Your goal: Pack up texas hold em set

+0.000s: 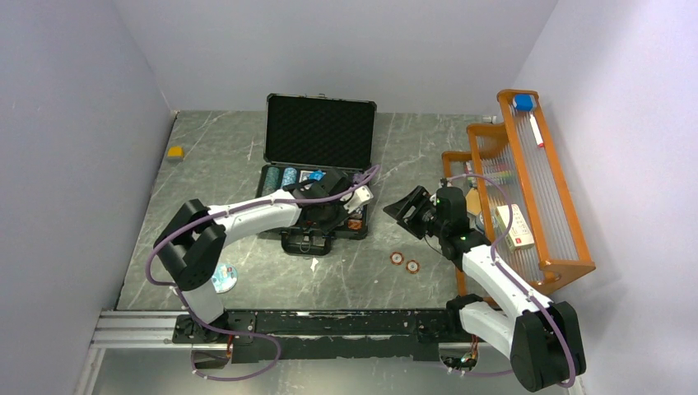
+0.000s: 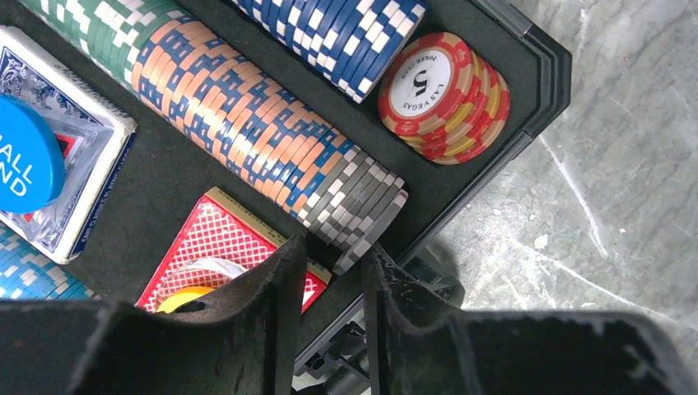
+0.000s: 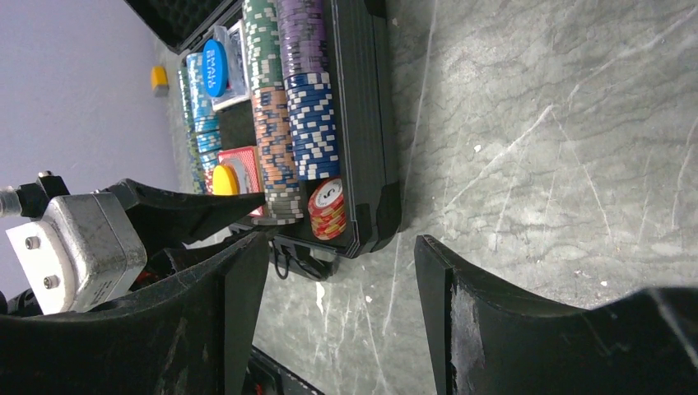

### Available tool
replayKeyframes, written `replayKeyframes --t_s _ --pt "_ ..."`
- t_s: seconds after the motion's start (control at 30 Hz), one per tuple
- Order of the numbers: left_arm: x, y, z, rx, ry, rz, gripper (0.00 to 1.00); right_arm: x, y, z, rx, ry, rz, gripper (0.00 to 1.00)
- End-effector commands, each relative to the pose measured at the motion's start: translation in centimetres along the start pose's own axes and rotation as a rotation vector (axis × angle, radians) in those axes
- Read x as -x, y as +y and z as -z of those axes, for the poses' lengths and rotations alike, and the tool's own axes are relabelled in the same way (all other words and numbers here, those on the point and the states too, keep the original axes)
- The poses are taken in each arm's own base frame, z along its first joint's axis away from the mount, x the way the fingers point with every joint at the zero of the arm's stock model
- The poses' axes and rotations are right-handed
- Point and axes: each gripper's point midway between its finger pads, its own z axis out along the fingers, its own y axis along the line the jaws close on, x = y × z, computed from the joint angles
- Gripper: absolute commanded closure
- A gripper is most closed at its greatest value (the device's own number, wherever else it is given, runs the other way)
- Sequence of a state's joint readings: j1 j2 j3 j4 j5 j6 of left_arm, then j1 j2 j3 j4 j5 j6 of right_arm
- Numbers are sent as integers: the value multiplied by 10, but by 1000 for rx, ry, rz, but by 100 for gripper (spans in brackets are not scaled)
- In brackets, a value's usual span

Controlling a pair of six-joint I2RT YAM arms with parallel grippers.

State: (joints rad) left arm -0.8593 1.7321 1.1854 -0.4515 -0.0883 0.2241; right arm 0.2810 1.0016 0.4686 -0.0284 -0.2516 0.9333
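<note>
The black briefcase (image 1: pixel 319 132) lies open at the table's middle, lid up. In the left wrist view it holds rows of striped chips: orange-blue (image 2: pixel 239 123), grey (image 2: pixel 358 202), blue (image 2: pixel 346 33) and a short red-yellow stack (image 2: pixel 444 95). A red deck (image 2: pixel 222 243) carries a yellow disc (image 2: pixel 185 298); a blue deck (image 2: pixel 58 189) carries a blue disc (image 2: pixel 25 164). My left gripper (image 2: pixel 333 247) hovers over the case's near edge (image 1: pixel 325 218), narrowly open and empty, at the grey chips' end. My right gripper (image 3: pixel 342 239) is wide open and empty over the table right of the case (image 1: pixel 405 210). Two loose red chips (image 1: pixel 404 262) lie on the table.
An orange wooden rack (image 1: pixel 527 189) stands along the right wall with a white box (image 1: pixel 514 226) on it. A small yellow block (image 1: pixel 174 151) lies at the far left. A round blue-white item (image 1: pixel 224 277) lies by the left arm's base.
</note>
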Motion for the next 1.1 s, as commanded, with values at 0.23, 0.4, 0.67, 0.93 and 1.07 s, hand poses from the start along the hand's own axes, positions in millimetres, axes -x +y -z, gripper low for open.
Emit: replayKeyframes --t_s 0.23,0.4,0.67,0.93,1.07 --pt "13 12 0 90 -77 67 50 -1 -4 3 0 6 14 31" --pt "23 1 18 15 -139 68 41 -1 -6 3 -10 6 34 31" --pt "31 1 35 5 -185 86 40 -2 -9 3 -28 11 46 31" --pt "66 22 74 102 -380 250 39 13 -36 11 -205 -22 177 31" --pt "85 28 111 108 -541 345 33 21 -51 17 -321 -30 246 32"
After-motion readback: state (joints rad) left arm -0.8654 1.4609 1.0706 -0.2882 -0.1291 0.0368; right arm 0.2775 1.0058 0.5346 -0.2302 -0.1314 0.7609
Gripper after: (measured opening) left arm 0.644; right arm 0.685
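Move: The left hand's part-open fingers are right at the grey chips ending the orange row in the case, about 1 cm ahead and 1 cm below. The red chip stack is roughly 5 cm to the right and 1 cm ahead, the red deck some 6 cm left and 2 cm ahead. From the right hand, the nearer loose red chip lies about 8 cm back, 1 cm right and 9 cm below; the second loose chip is 3 cm farther back and 4 cm farther right. Up and clear of the grey chips, slowly at first and then faster, the left hand rises about 8 cm while its fingers open wider and tip some 20 degrees to point less steeply down. Late on, the empty right hand, still open, eases about 3 cm right and 2 cm down towards the loose red chips, its fingers turning more steeply downward. ##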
